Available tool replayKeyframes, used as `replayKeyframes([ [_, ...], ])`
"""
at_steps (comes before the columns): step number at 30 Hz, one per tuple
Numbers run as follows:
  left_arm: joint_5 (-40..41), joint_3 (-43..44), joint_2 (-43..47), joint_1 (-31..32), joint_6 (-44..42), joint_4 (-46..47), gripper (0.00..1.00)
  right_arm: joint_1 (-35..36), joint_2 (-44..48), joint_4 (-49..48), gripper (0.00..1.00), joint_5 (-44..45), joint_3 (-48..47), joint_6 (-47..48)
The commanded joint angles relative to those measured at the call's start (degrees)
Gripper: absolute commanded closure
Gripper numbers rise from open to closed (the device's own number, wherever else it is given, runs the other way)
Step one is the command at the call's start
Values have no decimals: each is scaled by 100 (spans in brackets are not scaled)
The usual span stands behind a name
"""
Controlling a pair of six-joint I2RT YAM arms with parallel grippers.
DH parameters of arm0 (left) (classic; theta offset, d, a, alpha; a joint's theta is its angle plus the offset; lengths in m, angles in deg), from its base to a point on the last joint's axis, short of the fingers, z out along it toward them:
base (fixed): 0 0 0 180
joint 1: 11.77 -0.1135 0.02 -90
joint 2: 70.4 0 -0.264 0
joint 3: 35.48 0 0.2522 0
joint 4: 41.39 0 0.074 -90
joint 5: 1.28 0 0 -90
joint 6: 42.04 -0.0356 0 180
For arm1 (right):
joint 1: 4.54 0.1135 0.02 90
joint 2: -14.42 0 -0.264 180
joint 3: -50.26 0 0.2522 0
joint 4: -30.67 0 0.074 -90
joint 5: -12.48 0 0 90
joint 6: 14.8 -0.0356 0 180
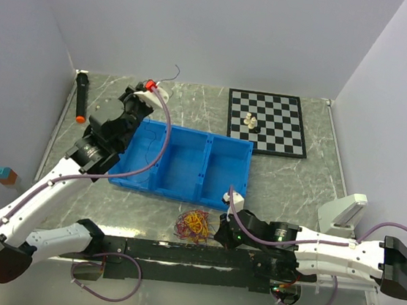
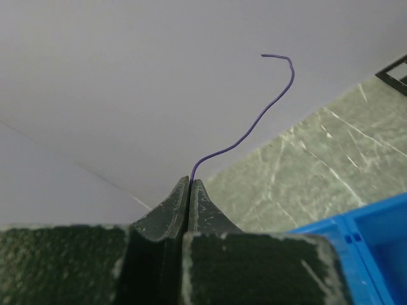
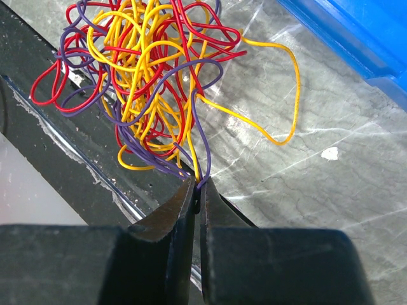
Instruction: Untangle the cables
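Observation:
A fist-sized tangle of thin red, yellow and purple cables (image 1: 194,225) lies on the table near the front edge, just in front of the blue bin. In the right wrist view the tangle (image 3: 146,70) fills the upper left. My right gripper (image 3: 198,184) is shut on a purple and a yellow strand at the tangle's near side; in the top view this gripper (image 1: 215,232) sits right of the tangle. My left gripper (image 2: 189,184) is shut on a single thin purple cable (image 2: 254,127) that curls up free. It is raised at the far left (image 1: 162,87), beyond the bin.
A blue three-compartment bin (image 1: 180,161) stands mid-table. A chessboard (image 1: 266,121) with a few pieces lies at the back right. A black marker with an orange tip (image 1: 81,96) lies far left. A white object (image 1: 344,209) sits at the right edge. A black strip (image 1: 177,252) runs along the front.

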Motion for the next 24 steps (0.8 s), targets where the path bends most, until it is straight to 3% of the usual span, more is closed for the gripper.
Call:
replayKeyframes([
  [1, 169, -246, 367, -47, 634, -197, 99, 49, 82, -55, 92, 102, -14, 2],
  [12, 495, -976, 551, -73, 1582, -1928, 99, 58, 56, -11, 92, 94, -40, -25],
  [16, 214, -1371, 727, -73, 1732, -2034, 99, 58, 12, -11, 92, 102, -49, -25],
  [24, 459, -1855, 271, -64, 1926, -2114, 99, 58, -14, 32, 92, 102, -67, -60],
])
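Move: The left compartment of the blue bin, where the loose cable is being taken, lies almost straight below the high left hand: about 36 cm down, 2 cm back and 2 cm left. The bin's middle compartment is some 14 cm to this hand's right and 3 cm back; the tangle is roughly 25 cm back and 20 cm right, 38 cm down. From the right hand the left compartment lies about 26 cm ahead and 30 cm left, 1 cm higher. The loose cable, already pinched in the left fingertips with a short end sticking out ahead, is lowered quickly towards the bin's left compartment. The left hand sinks about 20 cm, drawing back slightly, while the wrist tips the fingers some 30 degrees from level to point forward and down. The fingers stay shut on the cable throughout. ##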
